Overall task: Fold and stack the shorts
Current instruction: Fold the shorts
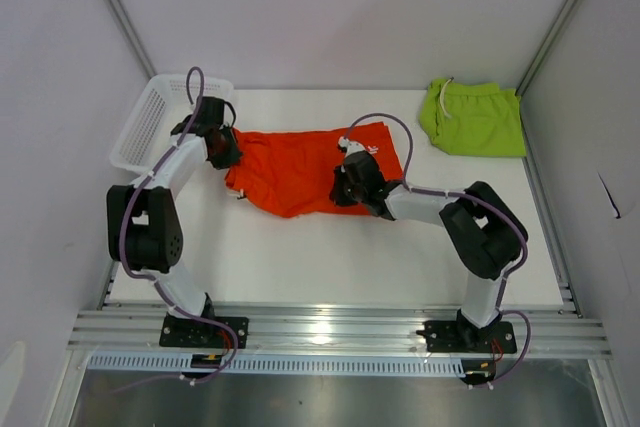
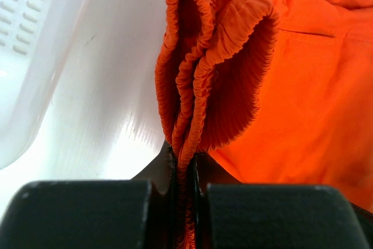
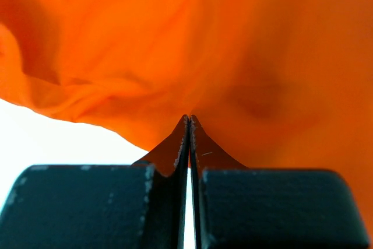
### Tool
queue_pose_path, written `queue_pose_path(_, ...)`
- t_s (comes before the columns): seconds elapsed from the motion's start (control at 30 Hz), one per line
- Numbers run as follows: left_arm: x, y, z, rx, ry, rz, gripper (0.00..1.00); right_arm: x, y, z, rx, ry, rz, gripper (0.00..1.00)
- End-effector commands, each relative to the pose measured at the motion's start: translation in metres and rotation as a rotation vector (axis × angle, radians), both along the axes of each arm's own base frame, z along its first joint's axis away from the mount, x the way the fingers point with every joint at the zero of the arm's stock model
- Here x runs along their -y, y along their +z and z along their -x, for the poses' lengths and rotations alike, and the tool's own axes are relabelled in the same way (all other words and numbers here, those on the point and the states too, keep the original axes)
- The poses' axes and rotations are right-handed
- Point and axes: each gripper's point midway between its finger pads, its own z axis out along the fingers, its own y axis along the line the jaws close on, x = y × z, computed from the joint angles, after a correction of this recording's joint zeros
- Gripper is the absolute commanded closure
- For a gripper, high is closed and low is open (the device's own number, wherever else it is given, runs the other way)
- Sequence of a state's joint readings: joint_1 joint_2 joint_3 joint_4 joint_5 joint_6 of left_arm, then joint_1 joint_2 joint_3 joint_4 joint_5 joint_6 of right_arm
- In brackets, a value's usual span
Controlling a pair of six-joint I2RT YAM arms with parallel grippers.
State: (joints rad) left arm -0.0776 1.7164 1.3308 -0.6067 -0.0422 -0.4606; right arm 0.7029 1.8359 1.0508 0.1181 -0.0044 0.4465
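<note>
The orange shorts [image 1: 300, 169] lie spread across the middle back of the white table [image 1: 330, 257]. My left gripper [image 1: 222, 147] is shut on their bunched elastic waistband [image 2: 198, 103] at the left end; the ruffled band runs down between the jaws [image 2: 185, 164]. My right gripper [image 1: 348, 185] sits on the shorts' near edge towards the right. Its jaws are shut, tips [image 3: 189, 119] meeting at a thin fold of orange cloth [image 3: 233, 39]. The lime green shorts [image 1: 475, 119] lie folded at the far right corner, away from both grippers.
A white mesh basket [image 1: 150, 122] stands at the far left corner, just beside my left gripper; its wall [image 2: 29, 56] fills the left of the left wrist view. Grey walls enclose the table on three sides.
</note>
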Motion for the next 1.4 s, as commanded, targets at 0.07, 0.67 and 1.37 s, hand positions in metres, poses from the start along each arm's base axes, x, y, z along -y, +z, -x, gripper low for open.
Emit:
queue_pose_path(0.07, 0.005, 0.018, 0.000, 0.004, -0.039, 0.015, 1.00, -0.039, 0.003, -0.005, 0.054, 0.079, -0.025, 1.00)
queue_pose_path(0.67, 0.022, 0.080, 0.029, 0.056, -0.095, -0.018, 1.00, -0.086, -0.047, 0.065, 0.000, 0.086, 0.030, 1.00)
queue_pose_path(1.37, 0.053, 0.112, 0.092, 0.104, -0.262, -0.046, 1.00, -0.187, -0.023, 0.119, -0.274, 0.224, -0.426, 1.00)
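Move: My left hand already grips the gathered waistband of the red shorts. Their spread middle lies about 24 cm to its right, level with it fore and aft, 10 cm lower. My shut right fingers hang over the near part of the red cloth, its middle some 5 cm left and 6 cm ahead, 4 cm below. The white basket is about 16 cm left of my left hand and 12 ahead; the folded green shorts are 39 cm right of my right hand and 21 ahead. With fingers shut, I lower my right hand 3 cm onto the red cloth while moving left, then drag the cloth along the table leftward and back, about 18 cm left and 12 back in all, towards the near side below the waistband, tilting the wrist at the end. My left hand keeps its pinch and, mostly later, lifts about 10 cm while drawing back 9 and somewhat right. ##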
